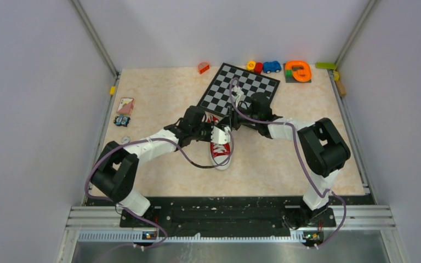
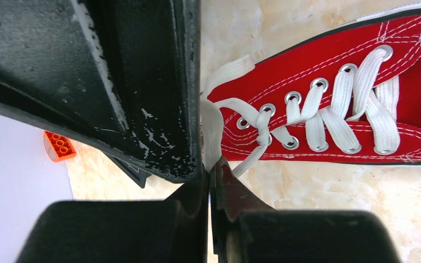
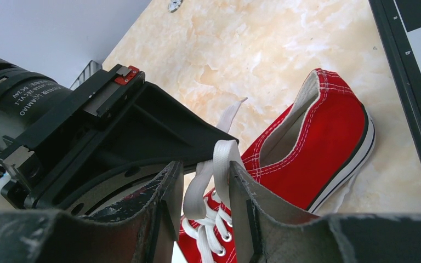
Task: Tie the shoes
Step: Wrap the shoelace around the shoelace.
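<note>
The red shoe [image 1: 220,149] with white laces lies mid-table, toe toward the arms. My left gripper [image 1: 211,131] meets it from the left. In the left wrist view the left gripper [image 2: 211,167] is shut on a white lace [image 2: 212,129] that runs up from the top eyelets of the shoe [image 2: 318,60]. My right gripper [image 1: 231,121] comes in from the right. Seen from the right wrist, the right gripper [image 3: 204,167] is open. A folded lace loop [image 3: 197,192] hangs between its fingers, brushing the right finger, above the shoe [image 3: 334,126].
A chessboard [image 1: 240,87] lies just behind the shoe, its edge [image 3: 416,82] close to the heel. Small toys line the back: an orange brick [image 1: 203,67], a blue car [image 1: 272,66], an orange piece [image 1: 299,71]. A card [image 1: 125,105] rests at the left.
</note>
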Available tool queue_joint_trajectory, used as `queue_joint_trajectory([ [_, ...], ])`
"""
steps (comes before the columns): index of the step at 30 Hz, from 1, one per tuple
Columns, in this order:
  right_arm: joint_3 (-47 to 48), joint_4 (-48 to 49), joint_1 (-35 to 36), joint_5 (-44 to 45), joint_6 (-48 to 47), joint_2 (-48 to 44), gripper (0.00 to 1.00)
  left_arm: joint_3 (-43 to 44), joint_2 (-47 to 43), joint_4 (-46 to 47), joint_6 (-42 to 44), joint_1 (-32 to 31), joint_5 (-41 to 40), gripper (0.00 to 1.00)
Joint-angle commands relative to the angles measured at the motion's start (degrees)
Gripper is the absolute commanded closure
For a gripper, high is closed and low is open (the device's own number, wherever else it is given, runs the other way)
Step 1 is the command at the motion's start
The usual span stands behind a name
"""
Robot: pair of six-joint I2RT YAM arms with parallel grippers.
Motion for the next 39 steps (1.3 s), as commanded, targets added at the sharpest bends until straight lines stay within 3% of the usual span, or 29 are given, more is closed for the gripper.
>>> queue_joint_trajectory([
  [1,1.7,2.5,0.8,-0.3,-0.8,-1.7,0.63,2.3,1.0,2.0,-0.8,0.0,1.2,1.00],
  [6,1.7,2.7,0.8,-0.5,-0.8,-1.5,0.65,2.6,1.6,1.9,-0.8,-0.2,1.4,1.00],
  [9,1.9,2.6,0.8,-0.8,-0.9,-1.4,0.74,2.8,1.8,2.0,-0.8,-0.1,1.3,1.00],
  [11,2.0,2.5,0.8,-0.9,-1.3,-1.3,0.87,2.7,1.8,2.1,-0.9,-0.2,1.0,1.00],
  [14,2.1,1.9,0.8,-0.6,-2.1,-1.2,0.98,2.6,1.6,2.8,-1.6,-0.1,0.5,0.98],
  [18,2.1,1.4,0.8,0.3,-3.1,-1.3,1.00,0.4,-0.3,4.3,-2.9,-0.2,-0.4,0.89],
  [21,2.2,1.4,0.8,0.3,-3.5,-1.2,1.00,-2.0,-3.6,6.5,-5.6,-0.2,-1.3,0.80],
  [24,2.3,1.6,0.8,0.5,-3.5,-1.2,1.00,-4.8,-7.7,7.4,-9.9,-0.1,-1.9,0.60],
  [26,2.3,1.6,0.8,0.5,-3.7,-1.3,1.00,-7.2,-10.8,8.5,-12.4,-0.1,-1.8,0.41],
  [29,2.1,1.4,0.8,0.5,-4.3,-1.5,1.00,-11.8,-16.2,12.3,-17.6,-0.1,-0.5,0.23],
  [36,0.9,2.8,0.8,-1.1,-6.0,-2.1,1.00,-22.5,-29.7,29.3,-39.8,0.5,-3.4,0.18],
  [39,0.8,2.9,0.9,-1.6,-6.6,-2.2,1.00,-22.6,-32.0,33.0,-56.0,0.8,-14.3,0.16],
])
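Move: The white lace loop sits between the right hand's half-open pads, roughly 1 cm to its left and 1 cm below. It is level with the left hand and about 1 cm above the left fingers, which still pinch the same lace. The knot on the shoe lies some 4 cm back from and 5 cm below the left hand; the red shoe's middle is 6 cm back and 8 cm below. The chessboard's middle is about 15 cm ahead, 8 cm right and 11 cm below. The right fingers shut on the lace loop and keep their pinch while that hand stays practically in place. The left fingers, after a slight dip, open wide and let go of the lace; the left hand then backs off from the right gripper, up about 8 cm, back some 5 cm and a little left, turning roughly 40 degrees, mostly rolling its left side down. ##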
